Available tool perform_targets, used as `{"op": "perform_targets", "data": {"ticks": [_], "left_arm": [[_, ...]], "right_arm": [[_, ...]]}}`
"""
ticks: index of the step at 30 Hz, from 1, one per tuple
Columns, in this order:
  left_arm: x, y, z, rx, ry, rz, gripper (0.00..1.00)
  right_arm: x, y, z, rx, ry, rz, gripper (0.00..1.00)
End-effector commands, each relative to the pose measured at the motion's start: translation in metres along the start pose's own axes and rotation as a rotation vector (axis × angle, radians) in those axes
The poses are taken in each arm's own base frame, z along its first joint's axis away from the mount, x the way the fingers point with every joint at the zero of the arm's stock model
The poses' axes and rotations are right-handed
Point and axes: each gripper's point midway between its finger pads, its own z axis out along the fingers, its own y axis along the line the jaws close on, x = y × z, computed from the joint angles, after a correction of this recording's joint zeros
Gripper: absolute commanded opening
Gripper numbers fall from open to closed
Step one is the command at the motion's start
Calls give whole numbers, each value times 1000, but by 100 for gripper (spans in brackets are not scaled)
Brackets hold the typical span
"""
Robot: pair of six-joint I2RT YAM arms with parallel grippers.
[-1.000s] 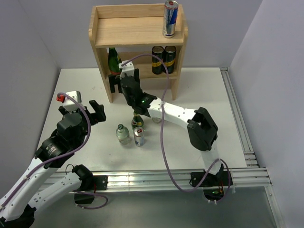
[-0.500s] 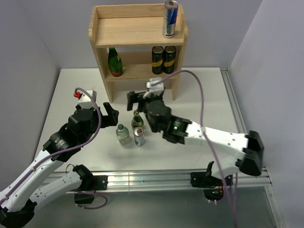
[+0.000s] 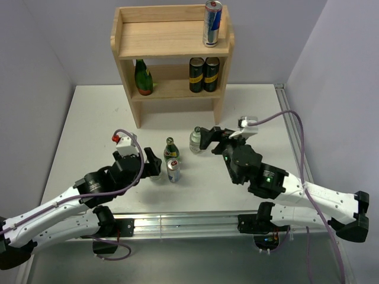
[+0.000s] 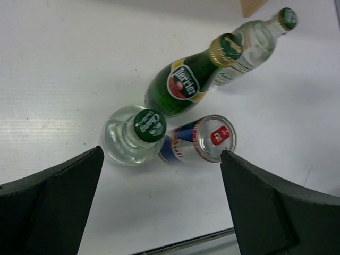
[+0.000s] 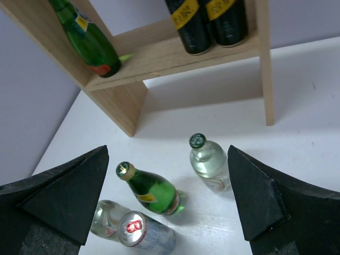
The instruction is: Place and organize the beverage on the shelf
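Note:
The wooden shelf (image 3: pixel 172 44) stands at the back. A silver-and-blue can (image 3: pixel 212 22) stands on its top board and a green bottle (image 3: pixel 143 77) on its lower tier. On the table stand a green bottle (image 3: pixel 171 148), a can (image 3: pixel 173 170) and two clear bottles (image 3: pixel 195 140) (image 3: pixel 156 175). My left gripper (image 3: pixel 151 163) is open and empty, just above the near clear bottle (image 4: pixel 133 141) and can (image 4: pixel 204 141). My right gripper (image 3: pixel 204 137) is open and empty, beside the far clear bottle (image 5: pixel 211 162) and facing the green bottle (image 5: pixel 154 191).
Two dark cans with yellow bands (image 3: pixel 204 74) stand at the right of the shelf's lower tier. Grey walls close in the table on three sides. A metal rail (image 3: pixel 296 148) runs along the right edge and another along the front.
My right gripper has drawn back right, towards the front. My left arm has swung in and lowered over the drinks.

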Motion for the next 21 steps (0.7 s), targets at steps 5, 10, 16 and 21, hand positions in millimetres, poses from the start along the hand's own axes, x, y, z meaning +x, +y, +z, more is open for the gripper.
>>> {"op": "perform_targets", "data": {"ticks": [5,10,16,21], "left_arm": [[-1,8,16,-50,-103,-114,99],[25,15,35,-71,-84,-107,99],[43,28,47,-84,-123,-140,99],[59,35,62,-90,-125,-81,99]], "right_arm": [[0,-43,-26,50,-3,67,100],[6,-52,-31,56,11,69,100],[18,-60,-30,87,35,35,100],[25,-65,-31,94,42,27,100]]}}
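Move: Almost under the left hand stands the clear soda bottle, its middle about 3 cm ahead, 1 cm to the right and 11 cm below. The silver-blue can is some 8 cm right and 1 cm ahead of this hand, the green Perrier bottle 8 cm ahead and 8 cm right, both lower than the hand. From the right hand the clear soda bottle lies roughly 22 cm left, 2 cm back and 23 cm below. Sinking nearly straight down by about 10 cm, the left hand brings its wide-open fingers down to either side of the clear soda bottle, turning some 10 degrees counter-clockwise as it goes; the fingers don't close. The right hand, empty and open, draws off about 5 cm to the right and 2 cm back, then sinks some 3 cm more. ##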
